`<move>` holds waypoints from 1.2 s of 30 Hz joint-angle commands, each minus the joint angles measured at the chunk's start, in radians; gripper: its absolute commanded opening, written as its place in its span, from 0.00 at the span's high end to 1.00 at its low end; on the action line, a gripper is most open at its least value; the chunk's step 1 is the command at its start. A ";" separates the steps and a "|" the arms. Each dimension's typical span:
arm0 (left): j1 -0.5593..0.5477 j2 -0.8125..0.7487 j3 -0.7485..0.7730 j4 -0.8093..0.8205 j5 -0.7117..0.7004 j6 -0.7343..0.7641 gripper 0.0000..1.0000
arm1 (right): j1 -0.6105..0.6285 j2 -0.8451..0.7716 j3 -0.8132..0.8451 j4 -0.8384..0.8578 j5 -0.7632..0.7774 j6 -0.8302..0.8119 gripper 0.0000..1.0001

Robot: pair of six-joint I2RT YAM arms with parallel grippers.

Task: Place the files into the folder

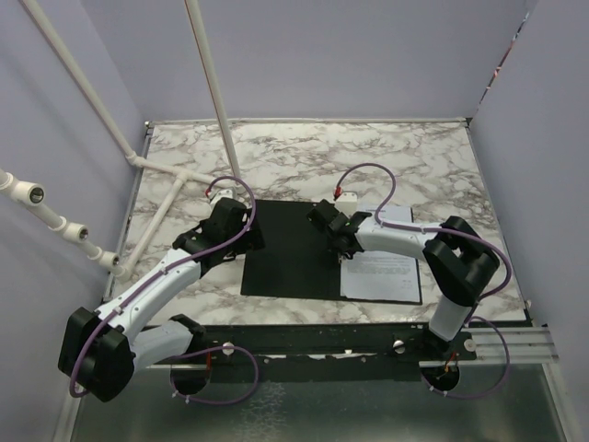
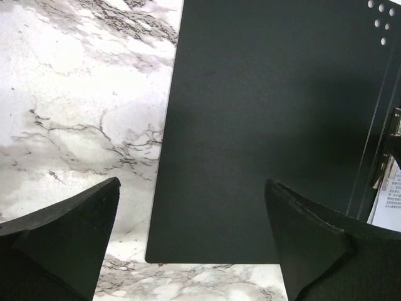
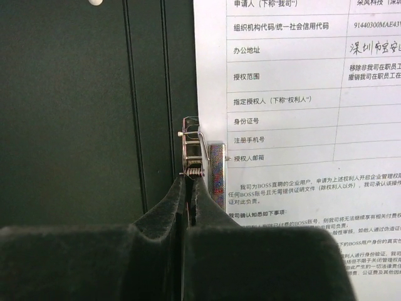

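The folder lies open on the marble table, black inside up. The files, white sheets with black text, rest on its right half. In the right wrist view the files lie beside the folder's spine, their left edge under the silver clip. My right gripper is shut, its tips touching the clip's near spring end. My left gripper hangs open over the near corner of the folder's left cover, with nothing between its fingers. The clip shows at the left wrist view's right edge.
White plastic pipes run across the table's left side and up the back wall. Purple walls close in the marble table on three sides. A metal rail runs along the near edge by the arm bases.
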 commanded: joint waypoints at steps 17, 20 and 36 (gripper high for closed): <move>0.006 0.006 -0.005 0.014 0.005 -0.002 0.01 | 0.007 -0.198 -0.043 -0.047 -0.028 -0.068 1.00; 0.007 0.027 0.010 0.014 0.004 0.007 0.01 | 0.007 -0.259 -0.055 -0.054 -0.036 -0.097 1.00; 0.157 0.005 -0.029 0.199 0.440 0.013 0.01 | -0.010 -0.500 -0.024 -0.143 -0.114 -0.220 1.00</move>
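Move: The folder's clip, which the papers sit against, is already pinched in the right fingertips, about 1 cm ahead of and below the hand point. The papers' middle lies some 11 cm right and level with it; the black cover's middle is about 13 cm left, also level with it. From the open left hand, the clip is roughly 22 cm right, 3 cm ahead and 9 cm below, while the cover's outer edge runs about 3 cm to its left, 2 cm ahead and 9 cm below. With its fingers kept shut on the clip, the right hand waits briefly, then lifts the folder by it, up about 11 cm while easing a few centimetres back and a little to the right, turning some 10 degrees counter-clockwise and tipping the fingers slightly forward. The left hand stays wide open over the cover's outer edge for most of this, dips under a centimetre, then comes back up and starts forward and right by a centimetre or so, rolling its left side down about 10 degrees. ##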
